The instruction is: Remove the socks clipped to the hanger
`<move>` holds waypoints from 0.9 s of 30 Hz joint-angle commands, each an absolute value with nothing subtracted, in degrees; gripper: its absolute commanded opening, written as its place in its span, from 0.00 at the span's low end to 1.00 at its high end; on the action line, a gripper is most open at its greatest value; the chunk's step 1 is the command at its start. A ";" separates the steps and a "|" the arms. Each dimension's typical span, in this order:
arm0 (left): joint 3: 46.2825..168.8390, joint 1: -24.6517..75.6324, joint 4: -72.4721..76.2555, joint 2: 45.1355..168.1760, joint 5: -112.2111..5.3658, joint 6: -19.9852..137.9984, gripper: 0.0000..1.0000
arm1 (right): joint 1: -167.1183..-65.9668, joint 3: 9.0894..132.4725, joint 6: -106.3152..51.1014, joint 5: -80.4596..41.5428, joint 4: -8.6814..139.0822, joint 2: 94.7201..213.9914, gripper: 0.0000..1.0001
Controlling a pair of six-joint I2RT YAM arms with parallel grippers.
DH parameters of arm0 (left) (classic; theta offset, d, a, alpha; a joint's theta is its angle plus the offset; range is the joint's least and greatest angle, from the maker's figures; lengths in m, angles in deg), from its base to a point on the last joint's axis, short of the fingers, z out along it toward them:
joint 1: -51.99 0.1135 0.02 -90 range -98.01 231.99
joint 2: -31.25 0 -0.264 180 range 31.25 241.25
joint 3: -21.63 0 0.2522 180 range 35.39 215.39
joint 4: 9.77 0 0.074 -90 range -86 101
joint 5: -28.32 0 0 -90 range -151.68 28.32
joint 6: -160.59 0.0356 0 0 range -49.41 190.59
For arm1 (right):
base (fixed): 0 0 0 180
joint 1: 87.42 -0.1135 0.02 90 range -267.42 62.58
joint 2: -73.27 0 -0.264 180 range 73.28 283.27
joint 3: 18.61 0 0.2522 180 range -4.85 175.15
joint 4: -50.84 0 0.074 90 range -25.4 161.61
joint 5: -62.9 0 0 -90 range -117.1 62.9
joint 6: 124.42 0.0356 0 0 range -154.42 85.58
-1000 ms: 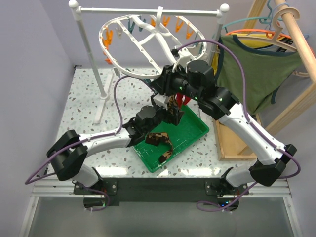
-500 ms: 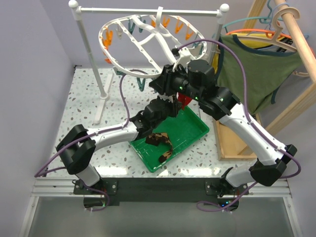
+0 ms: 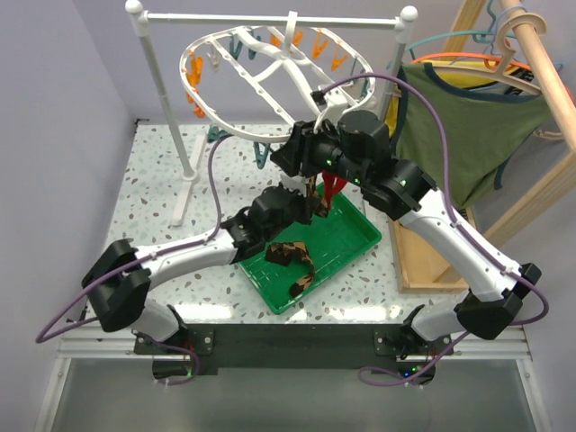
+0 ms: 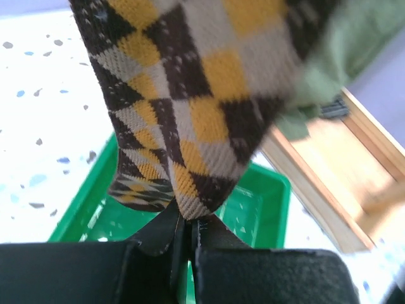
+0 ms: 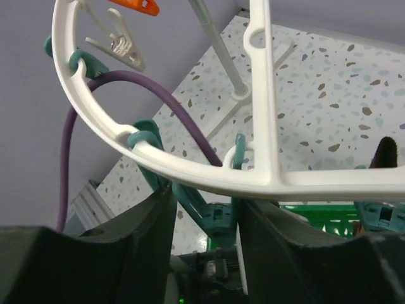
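Note:
The white oval hanger hangs tilted from the rail, with orange and teal clothespins around its rim. A brown-and-tan checkered sock hangs from its near edge. My left gripper is shut on that sock's lower tip, seen from above at the left gripper. My right gripper reaches under the hanger rim, its fingers pressed on either side of a teal clothespin. A red sock hangs beside it. Another checkered sock lies in the green tray.
The white rail stand rises at the back left. An olive-green top hangs on hangers at the right by a wooden frame. A wooden board lies right of the tray. Purple cables loop over both arms.
My left gripper has shut on the hanging checkered sock's tip. The right gripper's fingers stand slightly wider on the clothespin; the hanger has shifted a little.

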State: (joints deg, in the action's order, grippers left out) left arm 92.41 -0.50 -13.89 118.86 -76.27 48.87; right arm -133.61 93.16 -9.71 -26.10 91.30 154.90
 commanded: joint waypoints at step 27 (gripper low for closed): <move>82.24 -1.97 -10.86 101.12 -54.30 43.16 0.00 | -134.44 93.85 -18.15 -39.14 102.32 148.42 0.65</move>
State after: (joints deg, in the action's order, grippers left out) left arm 82.50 -1.40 -10.40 103.28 -56.25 44.11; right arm -134.03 91.53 -13.52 -35.61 104.48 146.44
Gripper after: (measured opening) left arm 0.042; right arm 0.644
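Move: The checked sock is already in the left fingers; the green clothespin it seems to hang from is roughly 15 cm above that hand and 3 cm ahead. For the right hand, which still holds an empty clothespin, the sock's clothespin is about 4 cm ahead and 4 cm right, level with it. The red cloth hangs some 5 cm ahead, 12 cm right and 8 cm lower. The green tray's middle is about 18 cm below the left hand, 6 cm back. Keep the left fingers shut on the sock and draw it back towards the robot about 9 cm, swinging the hand some 20 degrees clockwise. Meanwhile open the right gripper to let go of the empty clothespin, dip and back it off the rim, then shift it about 7 cm right, still open, to face the clothespin holding the sock. ##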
